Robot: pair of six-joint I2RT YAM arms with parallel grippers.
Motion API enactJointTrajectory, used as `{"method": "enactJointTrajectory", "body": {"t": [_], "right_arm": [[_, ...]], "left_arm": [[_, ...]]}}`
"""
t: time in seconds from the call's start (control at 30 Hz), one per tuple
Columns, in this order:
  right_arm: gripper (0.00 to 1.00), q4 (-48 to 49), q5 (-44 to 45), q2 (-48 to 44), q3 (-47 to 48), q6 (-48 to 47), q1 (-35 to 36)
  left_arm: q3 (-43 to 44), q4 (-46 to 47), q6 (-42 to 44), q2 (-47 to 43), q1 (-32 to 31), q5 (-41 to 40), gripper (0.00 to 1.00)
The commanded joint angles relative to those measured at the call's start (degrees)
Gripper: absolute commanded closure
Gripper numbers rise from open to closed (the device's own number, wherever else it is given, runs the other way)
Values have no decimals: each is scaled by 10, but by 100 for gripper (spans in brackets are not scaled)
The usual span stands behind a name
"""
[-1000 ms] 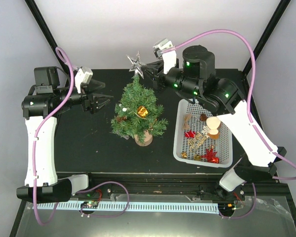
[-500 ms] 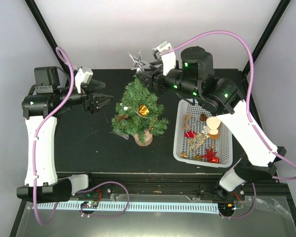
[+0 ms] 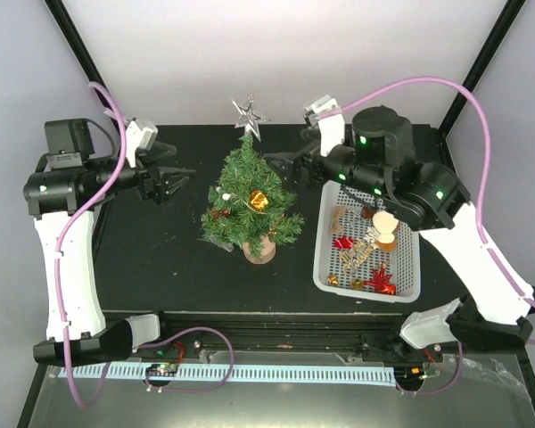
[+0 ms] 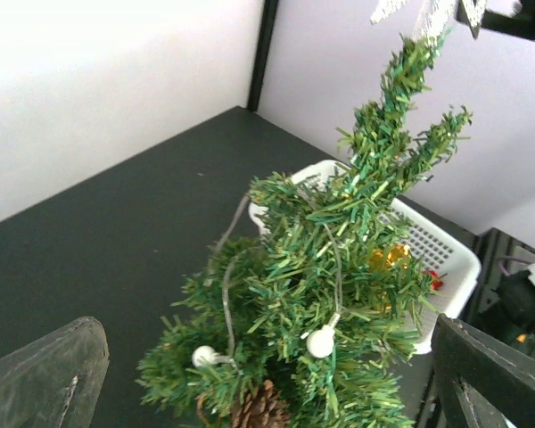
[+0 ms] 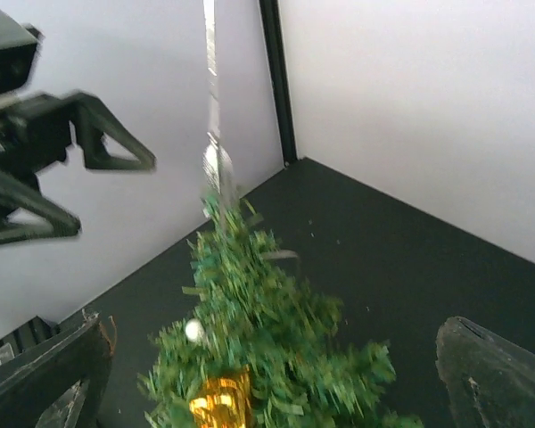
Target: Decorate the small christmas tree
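Note:
The small christmas tree (image 3: 250,203) stands on its wood disc mid-table, with a silver star (image 3: 248,116) upright on its tip. On its branches hang a gold gift box (image 3: 259,200), a pine cone (image 3: 219,214) and a string of white beads. My right gripper (image 3: 282,171) is open just right of the treetop, clear of the star and holding nothing; its view shows the tree (image 5: 259,339) blurred between wide fingers (image 5: 62,370). Left of the tree my left gripper (image 3: 180,180) is open and empty, facing the tree (image 4: 321,303).
A white basket (image 3: 321,259) right of the tree holds red bows (image 3: 383,279), wooden ornaments (image 3: 385,225) and small gold pieces. The right arm reaches over the basket's far end. Black frame posts rise at both back corners.
The right gripper has opened and let go of the silver star, which stays on the treetop, then drawn back to the right. The left arm has shifted slightly left.

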Motion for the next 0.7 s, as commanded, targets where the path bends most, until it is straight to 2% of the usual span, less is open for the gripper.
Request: {"method": "enactJointTrajectory", "body": {"t": [0.0,0.13,0.23,0.37,0.53,0.67], "right_arm": [[0,-64,36,-65,-43,33,2],[0,-64,66,-178,-183,47,3],[0,-53,103,-263,-270,73,3],[0,-96,124,-312,-312,96,2],[0,-101,155,-374,-348,130,2],[0,-113,145,-403,-351,164,2]], "left_arm": [[68,-100,58,-3,42,-11,1],[93,-203,135,-19,92,-30,1],[82,-210,128,-48,130,-74,1],[86,-210,136,-77,138,-135,1],[89,-209,115,-105,137,-138,1],[88,-208,103,-130,123,-149,1]]}}
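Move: The white basket lies about 22 cm to the right hand's right, some 5 cm farther out and 46 cm below. From that hand the star on the treetop is only about 3 cm ahead, 6 cm left and 4 cm above, the tree's middle roughly 6 cm left, 2 cm ahead and 24 cm below. From the left hand the tree's middle is some 17 cm right, 2 cm ahead and 19 cm below. Right hand sweeps open about 18 cm right and down, also back, from star towards basket; left withdraws back-left. ##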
